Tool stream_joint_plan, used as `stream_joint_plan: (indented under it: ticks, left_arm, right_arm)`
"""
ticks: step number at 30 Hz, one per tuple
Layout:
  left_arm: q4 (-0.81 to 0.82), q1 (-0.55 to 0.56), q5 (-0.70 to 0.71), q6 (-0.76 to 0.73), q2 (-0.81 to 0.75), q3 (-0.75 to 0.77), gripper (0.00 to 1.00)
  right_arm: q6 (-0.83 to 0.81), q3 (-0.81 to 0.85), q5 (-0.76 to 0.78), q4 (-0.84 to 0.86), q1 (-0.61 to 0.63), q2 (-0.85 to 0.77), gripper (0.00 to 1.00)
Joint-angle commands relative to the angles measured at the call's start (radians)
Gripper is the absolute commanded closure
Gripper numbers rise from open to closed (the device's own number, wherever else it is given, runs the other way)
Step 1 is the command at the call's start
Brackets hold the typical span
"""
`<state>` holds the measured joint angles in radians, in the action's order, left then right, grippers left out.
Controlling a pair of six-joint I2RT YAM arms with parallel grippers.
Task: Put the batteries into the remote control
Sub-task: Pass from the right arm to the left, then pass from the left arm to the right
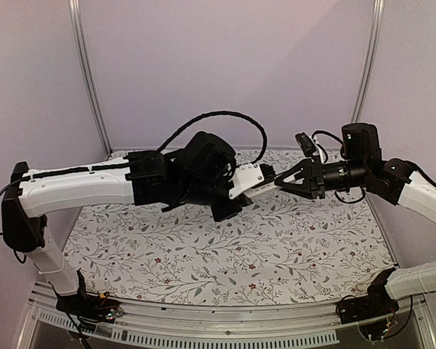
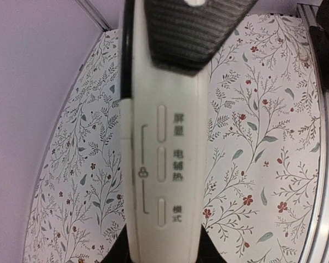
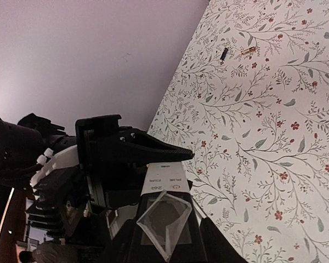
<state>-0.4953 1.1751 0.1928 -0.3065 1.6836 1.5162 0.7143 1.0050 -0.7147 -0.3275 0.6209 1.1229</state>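
Note:
The remote control (image 1: 251, 181) is a slim white bar held in mid-air between both arms above the table's back half. My left gripper (image 1: 236, 192) is shut on its button end; in the left wrist view the black fingers (image 2: 112, 253) press both sides of the remote control (image 2: 164, 164). My right gripper (image 1: 282, 179) is opening at the other end, where the dark display of the remote control (image 3: 165, 216) lies between its fingers (image 3: 211, 235). Two batteries lie on the cloth, one black (image 3: 223, 53), one gold (image 3: 248, 51). Both batteries are hidden in the top view.
A floral cloth (image 1: 276, 247) covers the table. Purple walls with metal corner posts (image 1: 87, 80) close the back and sides. A metal rail (image 1: 225, 323) runs along the near edge between the arm bases.

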Motion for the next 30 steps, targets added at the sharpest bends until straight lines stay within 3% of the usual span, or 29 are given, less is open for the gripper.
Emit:
stream_joint_plan:
  ticks: [1, 3, 5, 10, 13, 25, 30]
  left_arm:
    - [-0.119, -0.050, -0.228, 0.046, -0.031, 0.034, 0.95]
    - [-0.167, -0.089, -0.373, 0.073, -0.060, 0.028, 0.95]
    - [-0.220, -0.138, -0.544, 0.099, -0.085, 0.031, 0.96]
    - [-0.405, -0.254, -0.887, 0.119, -0.105, 0.066, 0.98]
    - [-0.427, -0.295, -1.041, 0.151, -0.127, 0.043, 0.97]
    - [-0.520, -0.300, -1.430, 0.197, -0.137, -0.089, 0.97]
    - [-0.503, -0.238, -1.479, 0.213, -0.119, -0.109, 0.97]
  right_arm:
    - [-0.052, -0.015, -0.029, 0.007, 0.002, -0.032, 0.41]
    - [-0.122, -0.006, -0.021, -0.029, 0.003, -0.053, 0.27]
    - [-0.234, -0.002, 0.015, -0.081, 0.002, -0.085, 0.22]
    - [-0.440, -0.073, 0.064, -0.030, 0.018, -0.178, 0.19]
    - [-0.525, -0.114, 0.072, -0.013, 0.031, -0.228, 0.19]
    - [-0.836, -0.134, 0.233, -0.079, 0.260, -0.289, 0.21]
    - [-0.940, -0.054, 0.275, -0.147, 0.382, -0.249, 0.21]
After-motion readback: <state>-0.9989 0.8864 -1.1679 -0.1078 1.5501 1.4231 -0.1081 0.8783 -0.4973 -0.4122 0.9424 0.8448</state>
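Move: The remote spans both hands. Its middle lies about 5 cm to the right of the left gripper and 2 cm above it, level with it fore and aft; from the right gripper, which is on its dark end, the middle is some 4 cm left and 2 cm lower. On the table roughly 24 cm below the left gripper lie the gold battery, 18 cm ahead and 21 cm left, and the black battery, 16 cm ahead and 30 cm left. Open the right gripper wide to let go of the remote's dark end, then draw it back about 10 cm, rolling it some 55 degrees with its fingers still pointing left. Keep the left gripper shut on the remote and carry it back about 14 cm and to the left, rising slightly late on, while swinging the fingers from forward-right round to back-right. ##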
